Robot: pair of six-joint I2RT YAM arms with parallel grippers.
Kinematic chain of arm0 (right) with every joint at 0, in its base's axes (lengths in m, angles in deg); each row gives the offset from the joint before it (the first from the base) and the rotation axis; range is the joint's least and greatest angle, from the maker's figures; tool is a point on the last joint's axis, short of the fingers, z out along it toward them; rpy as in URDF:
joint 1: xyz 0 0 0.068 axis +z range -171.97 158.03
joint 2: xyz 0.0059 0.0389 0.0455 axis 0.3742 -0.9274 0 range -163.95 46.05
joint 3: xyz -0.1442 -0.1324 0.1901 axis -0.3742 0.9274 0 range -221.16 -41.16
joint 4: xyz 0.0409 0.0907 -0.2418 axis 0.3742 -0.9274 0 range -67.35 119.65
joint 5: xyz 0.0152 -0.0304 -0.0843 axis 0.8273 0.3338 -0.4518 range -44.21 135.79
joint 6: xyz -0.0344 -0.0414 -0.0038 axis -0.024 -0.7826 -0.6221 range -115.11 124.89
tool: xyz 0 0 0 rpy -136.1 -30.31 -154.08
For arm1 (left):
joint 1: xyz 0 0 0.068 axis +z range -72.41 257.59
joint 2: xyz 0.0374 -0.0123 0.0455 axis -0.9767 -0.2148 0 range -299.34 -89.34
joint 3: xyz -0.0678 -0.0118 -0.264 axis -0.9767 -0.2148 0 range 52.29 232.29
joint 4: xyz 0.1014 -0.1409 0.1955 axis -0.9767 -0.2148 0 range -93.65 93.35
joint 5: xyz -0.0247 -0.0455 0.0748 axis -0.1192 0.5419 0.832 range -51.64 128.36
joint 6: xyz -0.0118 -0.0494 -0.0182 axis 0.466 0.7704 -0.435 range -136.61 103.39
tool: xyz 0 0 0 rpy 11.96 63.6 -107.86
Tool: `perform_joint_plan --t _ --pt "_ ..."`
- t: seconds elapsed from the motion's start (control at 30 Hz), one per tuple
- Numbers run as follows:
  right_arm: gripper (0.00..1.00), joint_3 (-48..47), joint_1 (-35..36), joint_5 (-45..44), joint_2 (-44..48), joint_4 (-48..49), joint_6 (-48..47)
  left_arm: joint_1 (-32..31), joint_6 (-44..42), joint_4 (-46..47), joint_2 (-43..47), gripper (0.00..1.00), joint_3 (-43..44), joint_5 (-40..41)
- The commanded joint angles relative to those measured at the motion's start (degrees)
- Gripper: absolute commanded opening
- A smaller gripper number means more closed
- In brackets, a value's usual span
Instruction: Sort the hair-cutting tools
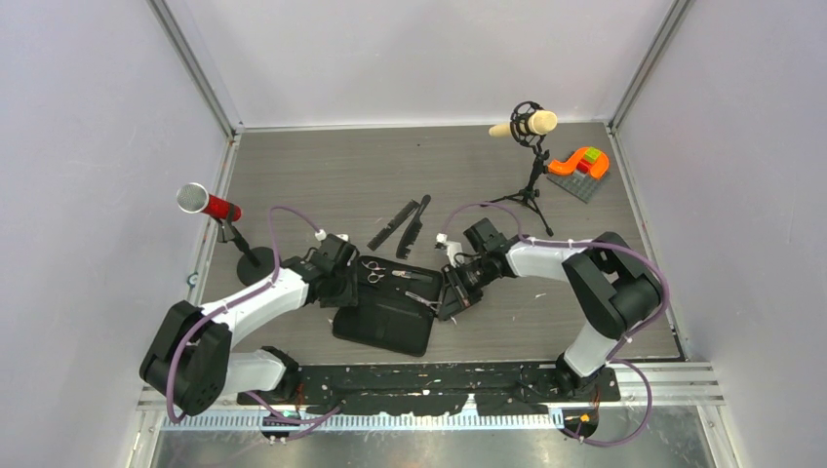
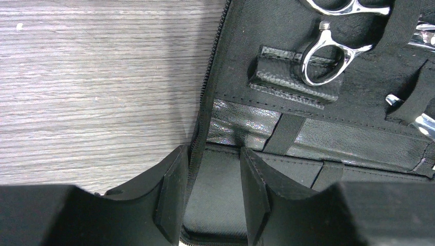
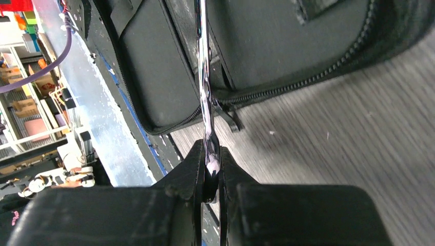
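An open black zippered case (image 1: 385, 317) lies between my arms. Silver scissors (image 1: 373, 270) lie in its upper left, their rings in the left wrist view (image 2: 323, 56). Another silver tool (image 1: 411, 276) lies beside them. My right gripper (image 1: 451, 300) is shut on a thin silver scissors (image 3: 204, 77), seen edge-on over the case's right zipper edge (image 3: 287, 84); it also shows from above (image 1: 425, 300). My left gripper (image 1: 336, 290) is open and straddles the case's left zipper edge (image 2: 205, 102). Two black combs (image 1: 402, 226) lie on the table behind the case.
A red microphone (image 1: 207, 203) on a round base stands at the left. A beige microphone (image 1: 527, 125) on a tripod stands at the back right, next to an orange block on a grey plate (image 1: 580, 166). A metal rail (image 1: 439, 405) runs along the near edge.
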Motion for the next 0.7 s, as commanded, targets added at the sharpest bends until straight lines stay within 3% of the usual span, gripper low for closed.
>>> perform_joint_plan --t 0.0,0.2,0.37,0.67 --pt "0.07 -4.0 0.8 3.7 -1.6 1.6 -2.5 0.0 0.3 4.5 -1.0 0.4 -1.2 -0.9" --pt "0.18 -6.1 0.9 -1.4 -2.3 0.7 -1.2 0.0 0.3 4.6 -0.6 0.39 -1.4 -1.0" --pt "0.39 -6.2 0.9 -12.8 1.8 -2.1 1.3 0.0 0.3 5.1 0.5 0.39 -2.1 -1.2" --pt "0.51 -4.8 2.8 -32.7 13.4 -6.9 10.6 0.0 0.2 5.5 1.4 0.38 -2.4 -1.7"
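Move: The scissors gripped by their rings in the right hand are bound for the case's small elastic loop, about 7 cm to this hand's left, 4 cm ahead and a shade lower, with the blades already in it. The silver tool in the case lies some 6 cm left and 7 cm ahead; the stowed scissors' rings are about 13 cm left and 8 cm ahead. From the left hand, at the case's left edge, the loop lies some 11 cm to the right and 2 cm ahead. The scissors get a last push of about 1 cm left and slightly forward, deeper through the loop, from the still-closed right fingers, which then open to about half and let go of the rings. The emptied hand backs off forward and to the right, finally rising, ending about 5 cm farther out, its fingers tipped some 20 degrees more steeply down. The left hand stays put against the case's left edge. ##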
